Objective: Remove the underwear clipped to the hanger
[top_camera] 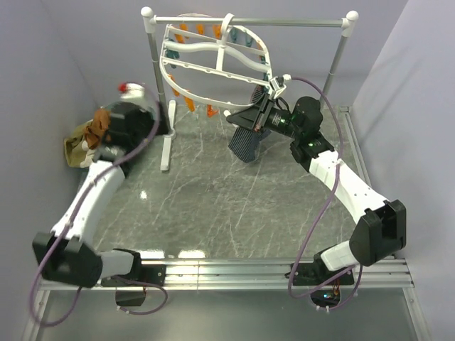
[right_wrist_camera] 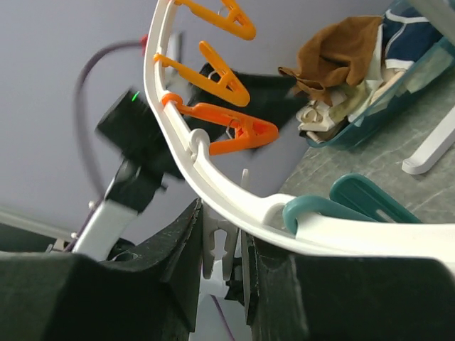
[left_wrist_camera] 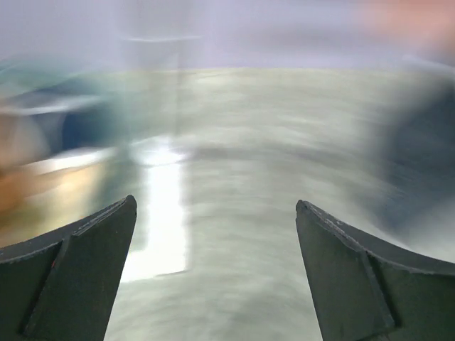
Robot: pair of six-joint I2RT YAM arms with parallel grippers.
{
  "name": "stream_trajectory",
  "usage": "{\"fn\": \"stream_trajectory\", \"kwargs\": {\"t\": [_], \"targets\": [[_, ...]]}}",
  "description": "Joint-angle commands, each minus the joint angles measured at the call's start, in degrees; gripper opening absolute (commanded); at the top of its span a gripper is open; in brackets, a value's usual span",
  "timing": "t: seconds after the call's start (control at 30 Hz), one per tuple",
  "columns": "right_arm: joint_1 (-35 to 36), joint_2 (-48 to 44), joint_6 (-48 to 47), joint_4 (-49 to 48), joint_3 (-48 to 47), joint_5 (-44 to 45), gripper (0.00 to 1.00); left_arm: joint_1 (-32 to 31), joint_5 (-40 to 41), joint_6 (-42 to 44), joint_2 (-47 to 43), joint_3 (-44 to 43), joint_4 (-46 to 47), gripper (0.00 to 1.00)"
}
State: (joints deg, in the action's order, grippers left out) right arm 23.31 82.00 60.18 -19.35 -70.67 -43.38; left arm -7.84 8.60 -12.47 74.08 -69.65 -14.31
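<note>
The white oval hanger (top_camera: 213,60) hangs from the rail with orange clothespins (right_wrist_camera: 234,131) and a teal one (right_wrist_camera: 355,202) on its rim (right_wrist_camera: 213,192). My right gripper (right_wrist_camera: 224,249) is at the frame's lower right edge, shut on a white clip tab under the rim. A dark striped underwear (top_camera: 247,142) hangs just below that gripper. Brown, cream and navy underwear (right_wrist_camera: 341,50) lie piled at the left wall (top_camera: 85,138). My left gripper (left_wrist_camera: 215,213) is open and holds nothing; its view is blurred by motion, and its arm (top_camera: 124,121) is beside the pile.
The silver-and-white rail stand (top_camera: 249,21) spans the back, its white foot (top_camera: 167,149) reaching onto the marble table. A teal bin (right_wrist_camera: 370,121) holds the pile. Walls close in on the left, the right and behind.
</note>
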Motion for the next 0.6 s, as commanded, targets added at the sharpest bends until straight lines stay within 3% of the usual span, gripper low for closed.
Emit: {"fn": "stream_trajectory", "kwargs": {"t": [0.0, 0.07, 0.2, 0.37, 0.57], "targets": [[0.6, 0.5, 1.3, -1.7, -3.9, -7.4, 0.00, -10.4, -17.8, 3.2, -7.1, 7.0, 4.3, 1.00], [0.5, 0.3, -0.1, 0.2, -4.3, -6.9, 0.00, -16.3, -22.3, 3.4, -9.3, 12.2, 7.8, 0.99], [0.5, 0.2, 1.3, -0.9, -4.6, -8.0, 0.00, -21.8, -21.4, 3.5, -11.7, 21.5, 13.3, 1.00], [0.6, -0.3, 1.6, -0.2, -4.7, -8.7, 0.00, -26.5, -16.8, 10.1, -8.4, 22.0, 16.8, 0.99], [0.5, -1.0, 3.3, -1.0, -4.2, -9.0, 0.00, -32.3, -12.3, 14.1, 2.2, 17.4, 23.3, 0.99]]}}
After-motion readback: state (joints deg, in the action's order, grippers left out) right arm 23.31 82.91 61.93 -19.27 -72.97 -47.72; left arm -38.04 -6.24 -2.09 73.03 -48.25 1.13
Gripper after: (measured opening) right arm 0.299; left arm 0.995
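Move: The striped garment still hanging from the hanger is roughly 31 cm to the left hand's right, about level with it forward and some 6 cm lower. The laundry basket lies about 18 cm to that hand's left, 3 cm farther out and 22 cm down. The nearest orange clip is some 19 cm to its right, 4 cm back and 6 cm up. From the right hand, the garment hangs about 6 cm ahead, 5 cm to the right and 14 cm below. The right hand keeps its grip on the hanger's near rim, easing back only about a centimetre. Meanwhile the empty left hand sweeps fast from the basket side towards the striped garment, some 22 cm right and 11 cm back, rising slightly before sinking about 11 cm; it swings clockwise nearly 50 degrees, its fingers staying wide open and touching nothing. ##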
